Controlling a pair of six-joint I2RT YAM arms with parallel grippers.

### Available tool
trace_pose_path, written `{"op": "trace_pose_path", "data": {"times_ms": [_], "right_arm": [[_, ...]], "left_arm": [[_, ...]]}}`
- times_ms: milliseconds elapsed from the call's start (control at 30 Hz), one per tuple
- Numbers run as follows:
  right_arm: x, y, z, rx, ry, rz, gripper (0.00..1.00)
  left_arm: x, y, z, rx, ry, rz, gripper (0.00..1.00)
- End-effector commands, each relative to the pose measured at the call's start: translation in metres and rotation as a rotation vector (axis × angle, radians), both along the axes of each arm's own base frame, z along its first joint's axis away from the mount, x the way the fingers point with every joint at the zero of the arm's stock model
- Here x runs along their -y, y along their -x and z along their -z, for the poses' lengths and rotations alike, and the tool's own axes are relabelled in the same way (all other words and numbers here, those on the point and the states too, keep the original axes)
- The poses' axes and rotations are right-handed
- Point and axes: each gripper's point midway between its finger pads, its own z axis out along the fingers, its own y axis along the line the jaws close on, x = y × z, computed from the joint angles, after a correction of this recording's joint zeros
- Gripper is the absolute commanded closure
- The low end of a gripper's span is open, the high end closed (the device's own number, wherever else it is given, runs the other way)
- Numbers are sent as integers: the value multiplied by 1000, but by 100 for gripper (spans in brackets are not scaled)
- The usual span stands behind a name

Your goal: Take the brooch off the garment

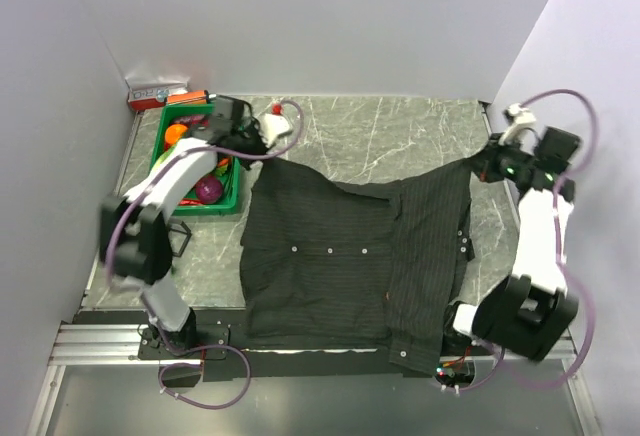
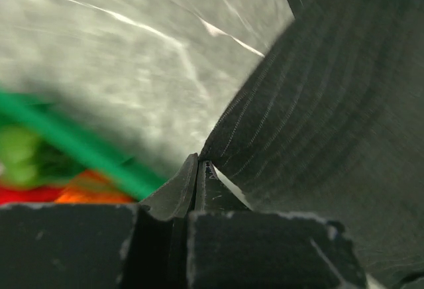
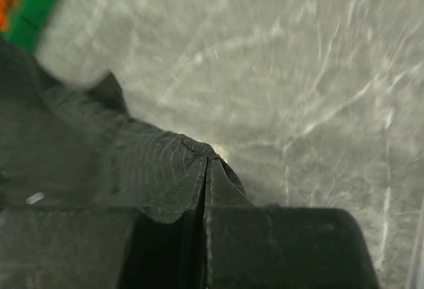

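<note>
The garment [image 1: 340,256] is a dark pinstriped shirt held up by both grippers over the middle of the table, with small pale buttons across it. A tiny red speck near its front placket looks like the brooch [image 1: 386,297]. My left gripper [image 1: 268,148] is shut on the shirt's far left corner; its jaws [image 2: 199,164] pinch the cloth edge [image 2: 318,103]. My right gripper [image 1: 488,163] is shut on the far right corner, with the fabric [image 3: 119,156] bunched at its tips [image 3: 209,155]. Neither wrist view shows the brooch.
A green basket [image 1: 232,196] of toy fruit and vegetables stands at the back left, close to the left gripper, and its rim [image 2: 73,140] shows in the left wrist view. A small red and white box [image 1: 155,94] lies behind it. Walls enclose the table on three sides.
</note>
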Motion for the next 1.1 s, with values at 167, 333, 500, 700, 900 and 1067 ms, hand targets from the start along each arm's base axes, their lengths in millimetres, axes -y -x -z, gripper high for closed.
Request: {"op": "trace_pose_path", "data": {"times_ms": [167,333,500,700,900,1067], "right_arm": [[48,-101,45,-28,217,182,100],[77,-147,80,-88,219,274,100],[71,-199,92,-69,228,244,100],[51,-225,87,-48,218,181,53],[43,-179,51,-86,161,116,33],[-12,-86,49,-156,114,-238,37]], "left_arm": [[21,-97,36,63,-74,6,99],[9,-139,67,106,-164,-75,99],[-3,-167,74,136,-198,-139,99],[-14,-180,67,170,-225,-212,81],[-3,-183,6,305,-115,-266,38],[26,-158,-30,274,1,-244,35]]}}
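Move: Both grippers pinch the garment's upper corners. The left corner's landing spot lies about 16 cm ahead of the left hand and 13 below; the green basket stands roughly 10 ahead and 17 left of that hand, the garment's middle button some 22 back and 22 right. The right corner's spot is about 20 cm ahead of the right hand, 3 right and 22 below, with the sleeve buttons around 10 back, straight in line left-right. Sweep both pinched corners forward and down together over the far half of the table, the left about 16 cm out and 10 down past the basket, the right some 20 out and 13 down, swinging slightly right. Then open both grippers wide to let the cloth go; lift each a few centimetres, drawing the right one back about 4. ##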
